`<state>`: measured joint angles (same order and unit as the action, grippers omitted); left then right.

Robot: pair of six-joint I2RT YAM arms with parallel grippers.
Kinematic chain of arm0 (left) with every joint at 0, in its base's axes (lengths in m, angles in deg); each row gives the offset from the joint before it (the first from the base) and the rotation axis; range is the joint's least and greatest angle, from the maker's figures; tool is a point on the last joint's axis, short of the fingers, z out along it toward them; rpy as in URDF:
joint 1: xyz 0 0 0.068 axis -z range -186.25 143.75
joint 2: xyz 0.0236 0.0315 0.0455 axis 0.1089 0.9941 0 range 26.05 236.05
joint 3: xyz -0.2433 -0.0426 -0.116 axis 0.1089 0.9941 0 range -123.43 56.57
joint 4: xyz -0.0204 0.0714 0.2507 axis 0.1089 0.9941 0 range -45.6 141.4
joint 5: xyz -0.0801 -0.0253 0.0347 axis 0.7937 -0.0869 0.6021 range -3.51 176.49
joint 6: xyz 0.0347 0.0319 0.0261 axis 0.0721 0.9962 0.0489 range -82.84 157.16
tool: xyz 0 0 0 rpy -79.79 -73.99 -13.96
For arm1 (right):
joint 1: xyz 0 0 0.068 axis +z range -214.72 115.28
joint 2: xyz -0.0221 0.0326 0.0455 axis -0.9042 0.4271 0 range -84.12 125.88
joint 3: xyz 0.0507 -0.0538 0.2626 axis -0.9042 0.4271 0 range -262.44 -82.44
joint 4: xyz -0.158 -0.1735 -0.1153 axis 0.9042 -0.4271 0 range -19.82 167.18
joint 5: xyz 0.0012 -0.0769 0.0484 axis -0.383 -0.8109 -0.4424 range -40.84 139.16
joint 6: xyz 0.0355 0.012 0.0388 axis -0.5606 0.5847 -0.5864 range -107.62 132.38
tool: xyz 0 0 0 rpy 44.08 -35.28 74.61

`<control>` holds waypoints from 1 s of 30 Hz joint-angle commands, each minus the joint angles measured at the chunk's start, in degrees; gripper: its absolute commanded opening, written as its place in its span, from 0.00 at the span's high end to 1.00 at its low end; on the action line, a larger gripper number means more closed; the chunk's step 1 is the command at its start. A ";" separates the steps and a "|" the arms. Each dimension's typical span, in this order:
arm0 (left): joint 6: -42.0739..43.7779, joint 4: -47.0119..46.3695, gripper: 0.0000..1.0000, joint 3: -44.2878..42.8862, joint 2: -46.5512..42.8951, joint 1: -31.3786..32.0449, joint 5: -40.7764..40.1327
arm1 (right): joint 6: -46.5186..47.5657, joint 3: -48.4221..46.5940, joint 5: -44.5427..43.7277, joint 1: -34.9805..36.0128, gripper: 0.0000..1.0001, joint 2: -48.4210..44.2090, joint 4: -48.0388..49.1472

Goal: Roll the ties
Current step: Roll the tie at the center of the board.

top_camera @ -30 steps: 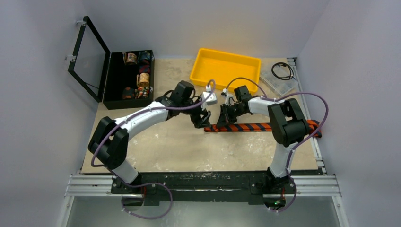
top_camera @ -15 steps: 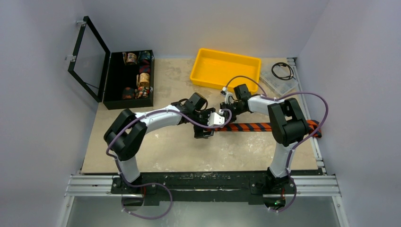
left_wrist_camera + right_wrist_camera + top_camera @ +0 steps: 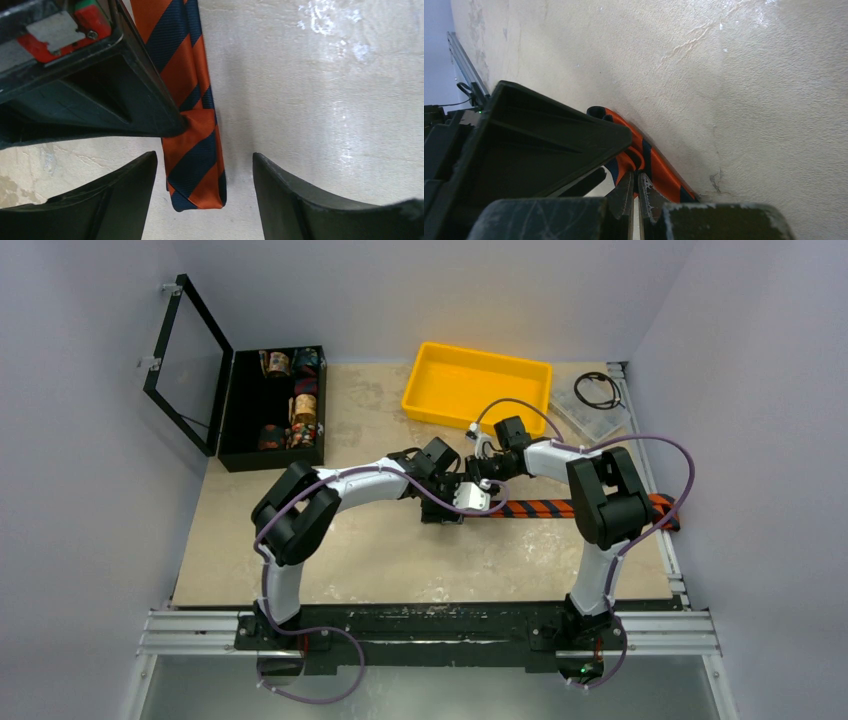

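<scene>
The tie (image 3: 560, 508) is orange-red with navy diagonal stripes and lies flat across the table's right half. Its folded left end (image 3: 195, 170) sits between the fingers of my left gripper (image 3: 202, 200), which is open and straddles it without touching. My left gripper (image 3: 443, 518) is low over that end in the top view. My right gripper (image 3: 634, 182) is shut on a raised fold of the tie (image 3: 659, 170), just behind the end. In the top view my right gripper (image 3: 478, 486) stands right beside the left one.
A black case (image 3: 240, 410) with its lid up stands at the back left and holds several patterned fabric rolls. A yellow tray (image 3: 475, 385) is at the back centre. A clear box with a black cable (image 3: 595, 400) lies at the back right.
My left arm has come down, from above the tie's end to straddling it. Its jaws widened, then narrowed a little. My right gripper has kept its pinch in place.
</scene>
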<state>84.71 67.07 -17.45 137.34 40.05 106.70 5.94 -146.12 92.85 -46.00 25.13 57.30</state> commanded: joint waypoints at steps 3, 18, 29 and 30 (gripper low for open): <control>-0.88 6.51 0.44 -3.68 1.97 1.53 -4.58 | 1.68 -2.16 2.18 0.13 1.00 0.26 -0.80; -11.22 -4.90 0.57 6.24 -0.39 1.80 1.03 | 3.38 -0.98 4.25 0.16 1.00 -0.44 -1.57; -11.22 -7.14 0.66 8.33 0.29 1.61 0.91 | 3.43 -0.86 6.59 0.03 0.71 -2.11 -3.67; -11.15 -7.07 0.67 8.36 0.33 1.66 0.96 | 3.18 -0.49 6.78 0.00 0.67 -2.38 -3.65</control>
<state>73.71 58.38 -11.09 135.61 41.41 107.24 8.83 -146.25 96.76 -45.97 25.11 53.94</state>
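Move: The left hand's open fingers stand around the tie's folded end, its middle level fore-and-aft, about 1 cm left and 2 cm below. The right fingertips, pinching the fold, are some 3 cm to the left hand's right and 1 cm ahead. The tie's long run centres 25 cm to its right, level with it, and the yellow tray 26 cm ahead, 7 cm right. From the right hand, the folded end lies about 4 cm left, 1 cm back, 2 cm below. Left fingers half-close across the tie's folded end, easing about 2 cm back; right hand follows 1.5 cm, fingers opening. ##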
